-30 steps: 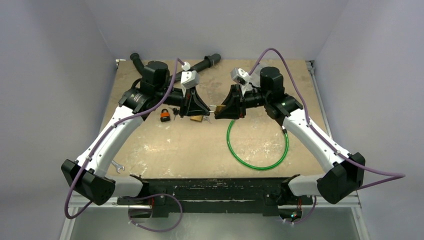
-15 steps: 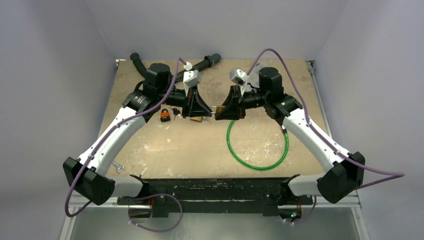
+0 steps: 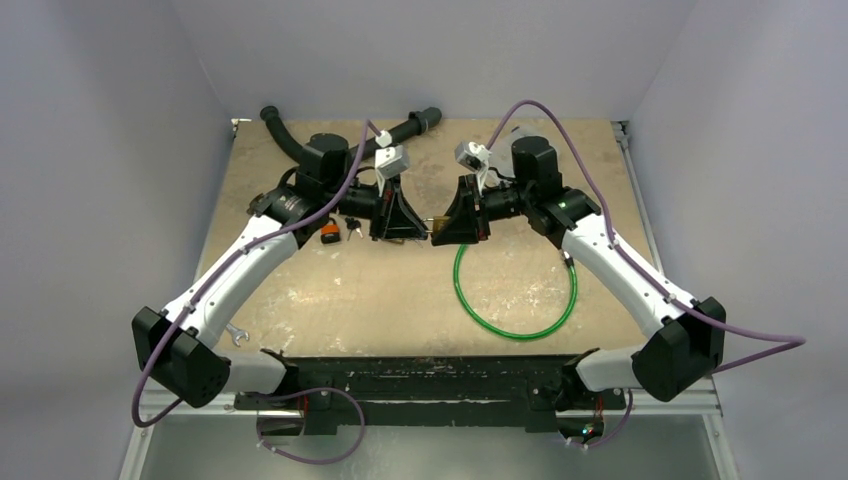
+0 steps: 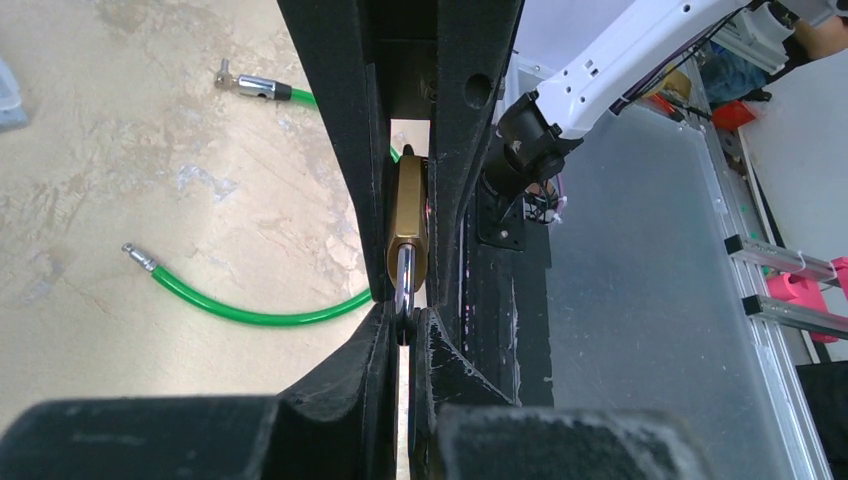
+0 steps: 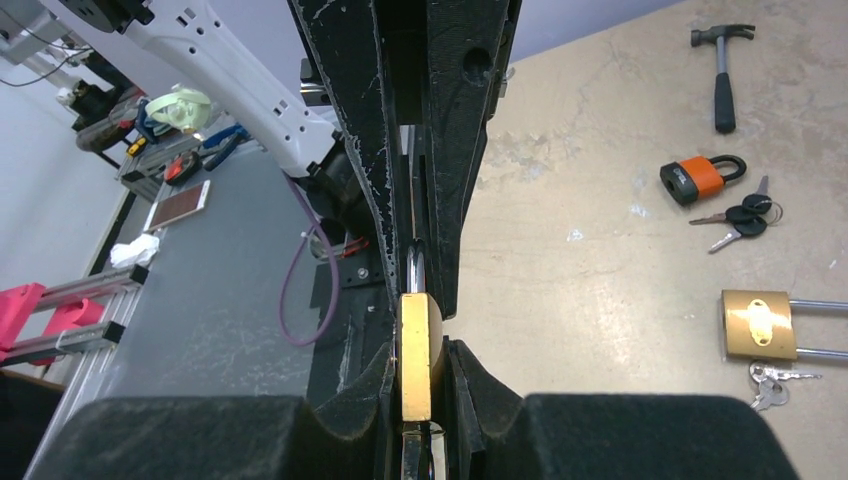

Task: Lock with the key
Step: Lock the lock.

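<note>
Edge-on between the two arms hangs a brass padlock (image 5: pixel 415 340), with my right gripper (image 5: pixel 420 365) shut on its body. In the left wrist view the same padlock (image 4: pixel 409 215) points its shackle end at me, and its silver shackle (image 4: pixel 404 285) runs into it. My left gripper (image 4: pixel 408 322) is shut on the shackle. From above, the left gripper (image 3: pixel 420 222) and right gripper (image 3: pixel 442 222) meet tip to tip over the table's middle, above the board. The shackle shows between the grippers.
An orange padlock (image 5: pixel 690 178) with black-headed keys (image 5: pixel 742 220) and a second brass padlock (image 5: pixel 760 325) with a long shackle lie on the board. A hammer (image 5: pixel 722 70), a green hose loop (image 3: pixel 515 290), a wrench (image 3: pixel 237 333) and black pipe (image 3: pixel 285 130) lie around.
My left gripper has moved slightly right toward the right one, narrowing the gap at the padlock, and its wrist has turned. The right arm has shifted slightly left.
</note>
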`<move>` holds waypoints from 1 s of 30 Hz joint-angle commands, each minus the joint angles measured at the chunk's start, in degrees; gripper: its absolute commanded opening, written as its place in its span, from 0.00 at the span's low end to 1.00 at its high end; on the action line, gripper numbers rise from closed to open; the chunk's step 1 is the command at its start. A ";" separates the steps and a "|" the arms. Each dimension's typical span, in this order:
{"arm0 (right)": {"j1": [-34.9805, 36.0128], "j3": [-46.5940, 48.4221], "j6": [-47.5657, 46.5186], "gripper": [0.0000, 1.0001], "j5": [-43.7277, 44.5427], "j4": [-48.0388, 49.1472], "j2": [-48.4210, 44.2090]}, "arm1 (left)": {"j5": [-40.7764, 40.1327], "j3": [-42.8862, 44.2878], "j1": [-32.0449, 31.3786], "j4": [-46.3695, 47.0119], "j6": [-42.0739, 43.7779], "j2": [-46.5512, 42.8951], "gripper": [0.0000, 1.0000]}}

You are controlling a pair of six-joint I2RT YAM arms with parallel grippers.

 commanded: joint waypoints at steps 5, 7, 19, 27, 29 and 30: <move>7.01 4.08 0.32 0.00 -0.61 12.08 0.61 | -0.51 -0.64 -7.43 7.99 0.69 2.17 0.00; 5.70 3.02 -0.17 0.00 0.35 11.60 0.10 | -0.72 -0.99 -5.86 7.48 0.84 1.42 0.00; -3.74 -3.10 7.04 0.00 4.32 19.44 -2.65 | 3.64 -1.76 7.87 17.03 -5.45 -1.25 0.04; -4.12 -7.31 15.66 0.00 5.87 30.55 -4.06 | 3.42 -4.43 7.87 30.74 -16.00 -1.69 0.42; -4.12 -7.54 16.20 0.00 5.79 31.19 -4.41 | 3.43 -5.05 7.87 32.06 -16.29 -1.80 0.42; -4.12 -7.60 16.39 0.00 5.56 31.49 -4.55 | 3.38 -5.43 7.82 32.76 -16.51 -1.81 0.42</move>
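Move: The small brass padlock is already held between the hands: its middle lies about 3 cm to the left hand's right and 1 cm to the right hand's left, level with both. From the left hand, the large padlock lies on the table some 13 cm ahead, 6 cm left and 30 cm below; the black keys are as far ahead and as low, 15 cm left. The green hose's near tip is about 11 cm ahead and 9 cm right, also 30 cm below. Still pinching shackle and body, the two hands briefly stay pressed towards each other, then carry the small padlock forward together about 5 cm. On the way the left fingers open and come off the shackle, that hand rising some 4 cm and easing a little left; the right keeps its grip on the body, rising slightly and turning about 10 degrees clockwise as both hands' fingertips tilt up. ##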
